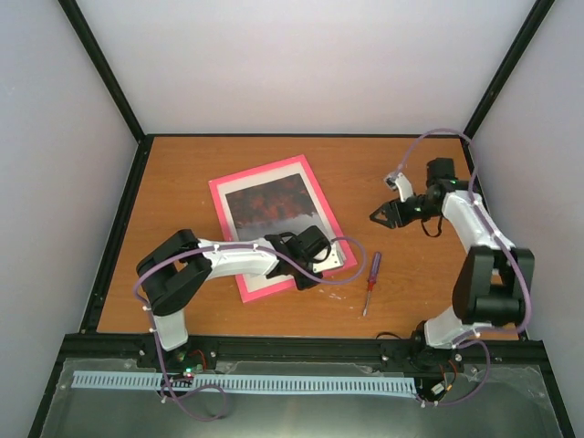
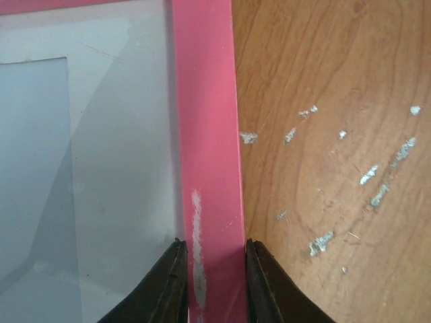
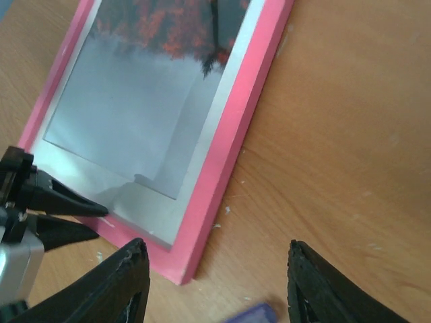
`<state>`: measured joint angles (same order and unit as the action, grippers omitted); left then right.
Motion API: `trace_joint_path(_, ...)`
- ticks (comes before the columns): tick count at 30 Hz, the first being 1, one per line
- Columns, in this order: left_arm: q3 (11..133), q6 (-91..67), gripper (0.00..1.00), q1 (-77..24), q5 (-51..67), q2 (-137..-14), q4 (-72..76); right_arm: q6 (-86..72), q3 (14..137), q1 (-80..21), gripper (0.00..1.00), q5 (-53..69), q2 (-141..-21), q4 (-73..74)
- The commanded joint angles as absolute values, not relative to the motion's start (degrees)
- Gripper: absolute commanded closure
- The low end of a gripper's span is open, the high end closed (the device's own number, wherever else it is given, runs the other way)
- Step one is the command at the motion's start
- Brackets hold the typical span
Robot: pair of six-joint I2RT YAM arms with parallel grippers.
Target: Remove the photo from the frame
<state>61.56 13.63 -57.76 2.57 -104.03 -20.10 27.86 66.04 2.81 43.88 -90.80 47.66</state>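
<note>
The pink-bordered frame lies flat, face up, in the middle of the table. The photo sits inside it under a pale mat, its dark red-and-black end far from me. My left gripper is at the frame's near right edge. In the left wrist view its fingertips press both sides of the pink border, so the left gripper is shut on it. My right gripper hovers open to the right of the frame. The right wrist view shows the frame's corner between the right gripper's jaws and the photo beyond.
A small purple-handled screwdriver lies on the wood to the right of the frame's near corner. Black rails and white walls enclose the table. Pale flecks dot the wood beside the frame.
</note>
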Motion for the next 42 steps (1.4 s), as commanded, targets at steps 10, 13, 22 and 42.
trace_joint_path(10,74.7,15.0,0.99,-57.5,8.8,-96.4,-27.6,64.9,55.5,1.9,0.45,40.0,-60.2,59.3)
trace_joint_path(13,77.5,15.1,0.99,-57.2,9.3,-96.6,-29.7,72.1,56.3,0.5,0.46,38.0,-58.0,63.1)
trace_joint_path(22,83.6,14.5,0.99,-54.4,13.6,-96.3,-31.9,78.4,59.7,-6.0,0.45,28.9,-59.0,61.0)
trace_joint_path(42,86.6,14.8,0.99,-50.5,18.1,-95.8,-31.9,88.0,58.2,-15.7,0.41,19.6,-64.1,46.4)
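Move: The left hand, low over the table, already pinches the frame's near edge; the frame's near-right corner lies about 12 cm to its right and 3 cm ahead, at its own height. The photo's middle is some 14 cm ahead and 8 cm left of it, the screwdriver about 17 cm right and 1 cm back. From the open right hand the same corner lies roughly 8 cm back, 5 cm left and 11 cm below, the screwdriver about 14 cm back and 1 cm right. Upward by some 15 cm, easing slightly forward and right, the left hand raises the pinched near edge and keeps its grip. The right hand swings back and up, then partly forward again and a little left towards the rising near-right corner, rolling about 80 degrees counter-clockwise as seen from behind the hand, its fingers staying open around that corner's side. ##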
